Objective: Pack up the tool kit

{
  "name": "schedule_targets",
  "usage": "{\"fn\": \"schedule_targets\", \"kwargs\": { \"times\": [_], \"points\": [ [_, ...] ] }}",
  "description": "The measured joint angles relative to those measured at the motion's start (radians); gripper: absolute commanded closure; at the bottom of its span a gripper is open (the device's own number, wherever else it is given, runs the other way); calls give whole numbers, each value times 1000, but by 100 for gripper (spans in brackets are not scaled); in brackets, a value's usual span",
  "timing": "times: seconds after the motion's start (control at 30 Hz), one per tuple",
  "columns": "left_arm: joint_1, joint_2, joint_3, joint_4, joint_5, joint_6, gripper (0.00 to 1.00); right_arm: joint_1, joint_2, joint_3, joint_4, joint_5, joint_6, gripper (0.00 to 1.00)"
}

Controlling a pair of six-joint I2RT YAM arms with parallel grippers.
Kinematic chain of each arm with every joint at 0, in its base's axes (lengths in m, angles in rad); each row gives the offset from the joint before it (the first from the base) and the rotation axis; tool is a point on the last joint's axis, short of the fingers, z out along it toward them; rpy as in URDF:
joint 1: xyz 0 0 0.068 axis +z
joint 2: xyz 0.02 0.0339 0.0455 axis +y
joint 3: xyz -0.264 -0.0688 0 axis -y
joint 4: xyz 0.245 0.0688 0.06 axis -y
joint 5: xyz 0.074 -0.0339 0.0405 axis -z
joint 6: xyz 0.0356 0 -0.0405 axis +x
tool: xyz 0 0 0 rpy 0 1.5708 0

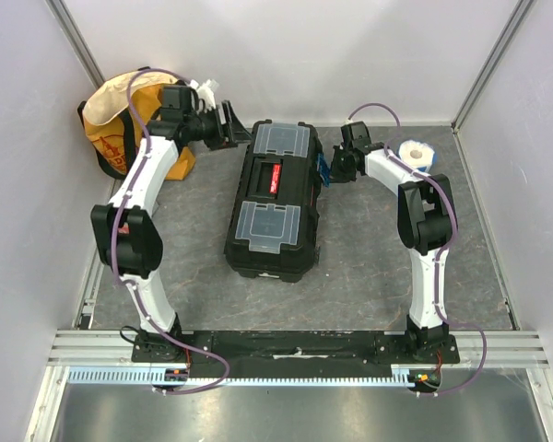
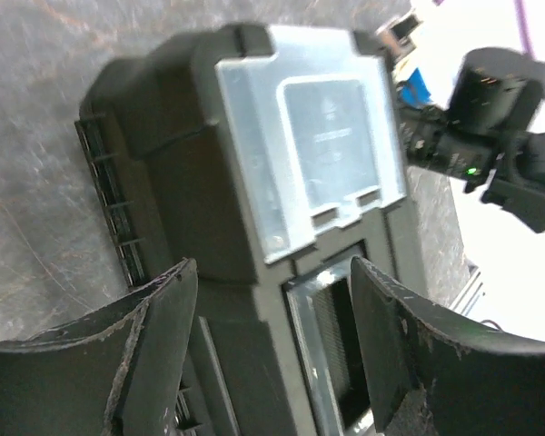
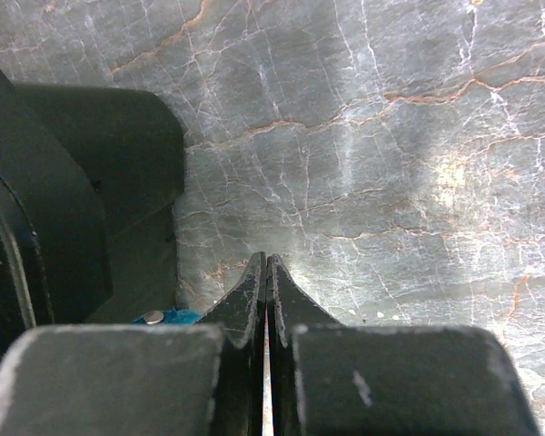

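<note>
The tool kit (image 1: 272, 198) is a black toolbox lying closed in the middle of the table, with a red-marked handle (image 1: 275, 177) between two clear-lidded compartments. My left gripper (image 1: 229, 129) hovers at its far left corner and stands open. In the left wrist view its fingers (image 2: 154, 345) frame the far clear lid (image 2: 309, 145) with nothing between them. My right gripper (image 1: 336, 166) is shut and empty, low beside the toolbox's right side. In the right wrist view its tips (image 3: 268, 263) point at the bare table, with the toolbox wall (image 3: 64, 209) and a blue latch (image 3: 168, 316) to their left.
A yellow-orange fabric bag (image 1: 120, 120) sits in the far left corner behind my left arm. A white roll (image 1: 417, 154) lies at the far right by my right arm. Grey walls close in the table on three sides.
</note>
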Motion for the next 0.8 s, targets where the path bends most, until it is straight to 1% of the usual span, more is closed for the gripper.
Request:
{"fn": "schedule_targets", "kwargs": {
  "times": [0.17,0.23,0.3,0.47,0.53,0.8],
  "points": [
    [-15,108,-29,-20,38,0,26,0,0,-17,5,-16,-5,100],
    [-16,121,-32,-6,78,-5,28,0,0,-27,8,-24,-5,100],
    [-17,120,-32,-6,82,-2,37,0,0,-34,10,-32,-5,100],
    [-22,120,-29,-4,100,-3,48,-1,0,-47,22,-44,-5,100],
    [-20,120,-26,-5,102,-3,49,-3,0,-53,31,-55,-5,100],
    [-20,122,-39,5,106,-4,51,0,-4,-109,97,-97,4,100]
  ]
}}
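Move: The lid's left edge near the far tray lies about 3 cm right of the left hand and 7 cm below, level fore and aft; the yellow bag is some 26 cm to its left and 2 cm farther out. From the shut right fingers, the blue latch is about 3 cm left, 1 cm back and 2 cm higher; the paper roll stands some 20 cm right and 4 cm ahead. Left hand drops about 6 cm and closes onto the lid's left edge; right fingers, shut, slide down beside the latch. ##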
